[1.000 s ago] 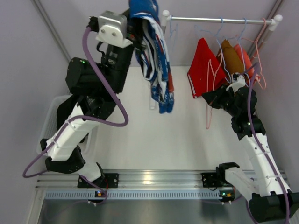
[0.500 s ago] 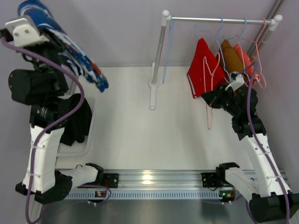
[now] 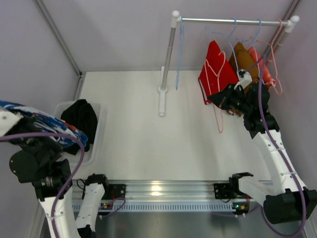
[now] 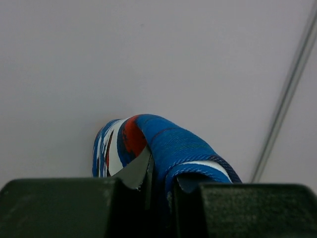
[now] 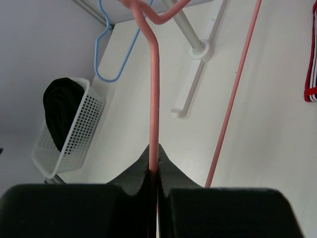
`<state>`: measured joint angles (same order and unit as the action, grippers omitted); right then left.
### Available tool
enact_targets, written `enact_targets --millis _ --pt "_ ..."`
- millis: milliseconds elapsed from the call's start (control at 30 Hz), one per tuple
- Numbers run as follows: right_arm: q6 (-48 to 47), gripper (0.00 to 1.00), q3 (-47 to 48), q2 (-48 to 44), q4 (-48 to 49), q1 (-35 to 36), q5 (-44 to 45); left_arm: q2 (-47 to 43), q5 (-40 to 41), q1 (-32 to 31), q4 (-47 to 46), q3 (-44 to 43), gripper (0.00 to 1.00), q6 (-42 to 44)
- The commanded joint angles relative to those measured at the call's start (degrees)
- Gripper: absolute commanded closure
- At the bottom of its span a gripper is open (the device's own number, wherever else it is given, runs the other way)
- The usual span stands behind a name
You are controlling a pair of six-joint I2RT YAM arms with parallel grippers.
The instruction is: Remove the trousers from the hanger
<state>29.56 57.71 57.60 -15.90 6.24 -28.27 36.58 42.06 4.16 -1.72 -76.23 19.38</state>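
Observation:
My left gripper (image 4: 161, 171) is shut on the blue trousers (image 4: 168, 141) with the white-red-black pattern. In the top view these trousers (image 3: 47, 126) hang at the far left beside the basket, clear of any hanger. Black trousers (image 3: 81, 116) lie in the white basket (image 3: 99, 136). My right gripper (image 5: 153, 159) is shut on the wire of an empty pink hanger (image 5: 154, 99), below the rail (image 3: 228, 21) at the right. Red trousers (image 3: 215, 69), brown trousers (image 3: 242, 57) and orange-red trousers (image 3: 263, 69) hang on hangers there.
The rack's white post (image 3: 166, 64) stands on the table's middle back with an empty blue hanger (image 3: 178, 54) beside it. Walls close in on the left, back and right. The right wrist view shows the basket (image 5: 74, 134) far below.
My left arm has swung the blue patterned trousers from the rack's left end out to the far left and down beside the basket. The right gripper with the pink hanger has risen slightly.

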Motion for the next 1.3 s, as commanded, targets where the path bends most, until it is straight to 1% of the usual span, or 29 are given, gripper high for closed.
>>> enact_targets --millis 0,33,67,133,333,467,600,700,733,800,833,867,900,1000,1033,1067,1100,1167,1200,1267 --pt "-1.35 1.00 3.98 0.66 1.93 -0.44 -2.14 -5.10 -0.05 4.17 -3.12 5.90 1.00 -1.89" --pt "-1.35 1.00 4.16 0.84 1.67 -0.44 -2.31 -8.07 0.12 6.27 -2.51 7.57 1.00 -2.06" --pt "-1.26 1.00 4.34 1.02 1.58 -0.44 -2.40 -9.32 0.47 7.17 -1.98 10.45 1.00 -2.24" --pt "-1.44 1.00 4.43 1.37 1.23 -0.44 -2.58 -12.74 0.56 9.62 -1.01 13.20 1.00 -2.50" --pt "-2.49 1.00 5.04 2.34 -0.79 -0.35 -3.37 -18.81 1.62 14.37 0.40 22.69 1.00 -1.36" --pt "-2.93 1.00 5.74 3.39 -1.68 -0.35 -3.46 -20.67 2.50 15.35 -1.53 28.84 1.00 2.59" --pt "-2.23 1.00 6.10 5.76 -1.68 -0.35 -3.28 -20.15 2.41 15.35 -8.45 35.96 1.00 7.95" --pt "-1.79 1.00 6.36 7.08 -1.06 -0.35 -3.19 -17.25 0.31 15.35 -12.07 40.18 1.00 9.28" --pt "-1.70 1.00 6.45 7.43 -0.80 -0.35 -3.11 -14.72 -0.66 15.35 -14.17 40.89 1.00 8.58" --pt "-1.79 1.00 6.53 8.05 -0.62 -0.35 -2.67 -11.81 -4.52 15.35 -16.03 41.95 1.00 7.09" --pt "-1.70 1.00 6.53 8.22 -0.54 -0.26 -2.67 -8.40 -6.45 15.35 -17.26 41.86 1.00 5.08" --pt "-1.70 1.00 6.45 8.31 -0.45 -0.35 -2.40 -6.28 -10.64 15.26 -18.14 41.69 1.00 4.01" --pt "-1.79 1.00 6.36 8.40 -0.45 -0.35 -2.23 -2.08 -13.30 15.35 -18.58 41.25 1.00 3.13" --pt "-2.14 1.00 6.18 8.67 -0.80 -0.44 -1.96 5.41 -20.50 15.26 -19.64 38.01 1.00 0.05" --pt "-2.23 1.00 6.18 8.67 -0.97 -0.44 -1.88 11.35 -21.31 15.26 -20.08 37.12 1.00 -0.82" --pt "-2.31 1.00 6.01 8.58 -1.24 -0.44 -1.79 14.54 -21.76 15.26 -21.47 36.33 1.00 -1.09" --pt "-2.49 1.00 6.01 8.32 -1.41 -0.53 -1.79 20.06 -23.07 15.26 -22.01 34.67 1.00 -1.53" --pt "-2.93 1.00 6.01 8.14 -1.68 -0.44 -1.61 24.66 -25.79 15.26 -22.45 33.25 1.00 -1.71" --pt "-3.19 1.00 6.01 7.88 -2.03 -0.44 -1.61 28.25 -30.24 15.26 -22.45 32.73 1.00 -2.15" --pt "-3.19 1.00 5.83 7.70 -2.12 -0.53 -1.35 31.35 -33.88 14.82 -22.19 31.49 1.00 -2.15"
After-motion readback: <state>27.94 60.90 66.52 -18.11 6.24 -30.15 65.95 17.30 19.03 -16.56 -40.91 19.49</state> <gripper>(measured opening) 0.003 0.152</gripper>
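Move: The patterned blue trousers are already in the left gripper. The white basket they go to has its middle some 50 cm below that hand, about 16 cm ahead and 4 cm left. In it lie the black trousers, roughly 19 cm ahead, 2 cm left and 47 cm down. The rack's left foot stands about 40 cm right and 38 cm farther out. The right hand has the basket some 65 cm to its left, 4 cm back and 23 cm lower. Bring the left gripper, still pinching the blue trousers, some 35 cm down to the basket: sink with a slight draw back at first, then sweep about 25 cm forward over the basket while still sinking, tipping the fingers down by about 50 degrees. With the right gripper keep hold of the pink hanger, easing it a few centimetres down and forward. ##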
